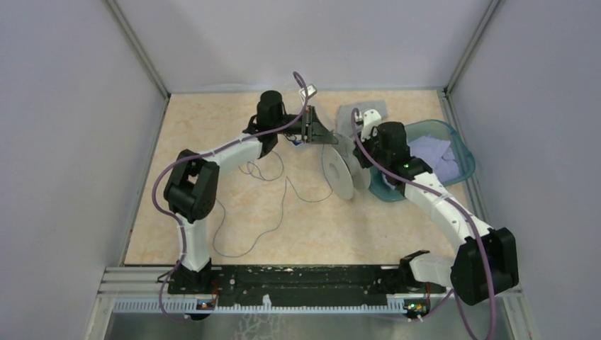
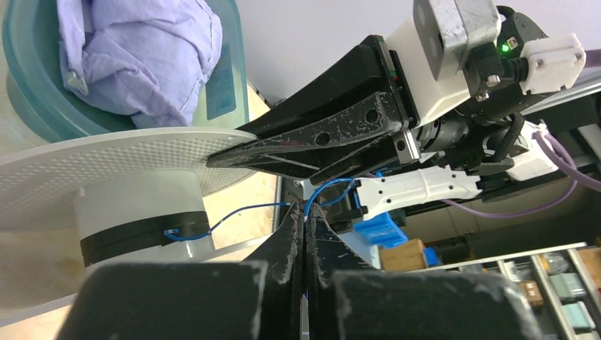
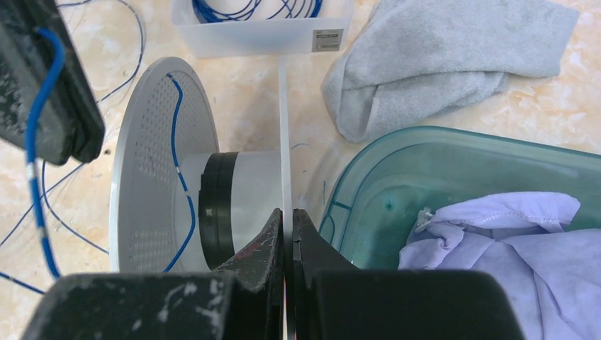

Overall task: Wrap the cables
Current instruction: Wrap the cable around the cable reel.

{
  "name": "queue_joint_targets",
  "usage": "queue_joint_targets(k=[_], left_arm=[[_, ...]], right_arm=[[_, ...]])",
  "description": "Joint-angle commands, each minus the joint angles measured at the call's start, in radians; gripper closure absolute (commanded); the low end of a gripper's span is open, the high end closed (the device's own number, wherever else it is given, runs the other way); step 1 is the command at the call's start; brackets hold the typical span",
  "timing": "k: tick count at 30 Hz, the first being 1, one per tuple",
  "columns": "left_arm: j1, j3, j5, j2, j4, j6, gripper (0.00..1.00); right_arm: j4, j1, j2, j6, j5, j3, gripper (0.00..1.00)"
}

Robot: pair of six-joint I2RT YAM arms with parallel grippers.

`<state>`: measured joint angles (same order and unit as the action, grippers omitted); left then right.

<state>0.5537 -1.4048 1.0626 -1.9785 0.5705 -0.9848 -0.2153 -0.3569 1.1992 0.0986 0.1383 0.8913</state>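
The cable is a very thin dark wire lying in loose loops on the table; it looks blue in the wrist views. My left gripper is shut on the cable, which runs from its tips to the black band on the spool's core. The pale spool stands on edge. My right gripper is shut on the thin edge of one flange. The cable crosses the other, perforated flange. The left gripper hovers just above and left of the spool.
A teal basin with lavender cloth sits right of the spool, close to my right wrist. A grey towel lies behind it. A white box holds more blue wire. Enclosure walls stand on three sides.
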Motion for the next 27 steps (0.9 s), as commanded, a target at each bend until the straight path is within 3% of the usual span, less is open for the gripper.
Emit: queue_joint_targets(k=[1, 9, 16, 23, 27], left_arm=[[0.009, -0.097, 0.014, 0.042, -0.167, 0.190, 1.00], [0.007, -0.224, -0.075, 0.056, -0.478, 0.453, 1.00], [0.001, -0.189, -0.117, 0.100, -0.492, 0.485, 1.00], [-0.018, -0.132, -0.073, 0.100, -0.388, 0.389, 1.00], [-0.055, -0.109, -0.057, 0.111, -0.320, 0.315, 1.00]], right_arm=[[0.084, -0.010, 0.026, -0.068, -0.078, 0.069, 1.00], [0.131, -0.130, 0.072, -0.107, -0.283, 0.085, 1.00], [0.194, -0.134, 0.093, -0.156, -0.295, 0.071, 0.98], [0.158, -0.133, 0.082, -0.111, -0.223, 0.094, 0.76], [0.129, -0.118, 0.059, -0.072, -0.151, 0.109, 0.49]])
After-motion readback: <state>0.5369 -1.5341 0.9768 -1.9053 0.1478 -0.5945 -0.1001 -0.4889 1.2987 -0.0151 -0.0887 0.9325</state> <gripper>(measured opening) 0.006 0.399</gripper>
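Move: The right hand grips the upper near edge of the cable reel's right flange. The reel's middle lies about 1 cm ahead of this hand, 5 cm to its left and 7 cm below. The grey towel is some 20 cm ahead and 2 cm right, the teal bin 4 cm ahead and 17 cm right, both low on the table. The left hand pinches the blue cable, with the reel's middle level with it, roughly 6 cm right and 14 cm below. Still pinching the flange, the right hand carries the reel about 3.5 cm left and forward while turning some 10 degrees clockwise, then opens its fingers to nearly half and frees the flange between them. The left hand keeps its pinch on the cable, going about 2 cm forward and up with a roll of some 15 degrees, then eases about 1.5 cm left. ##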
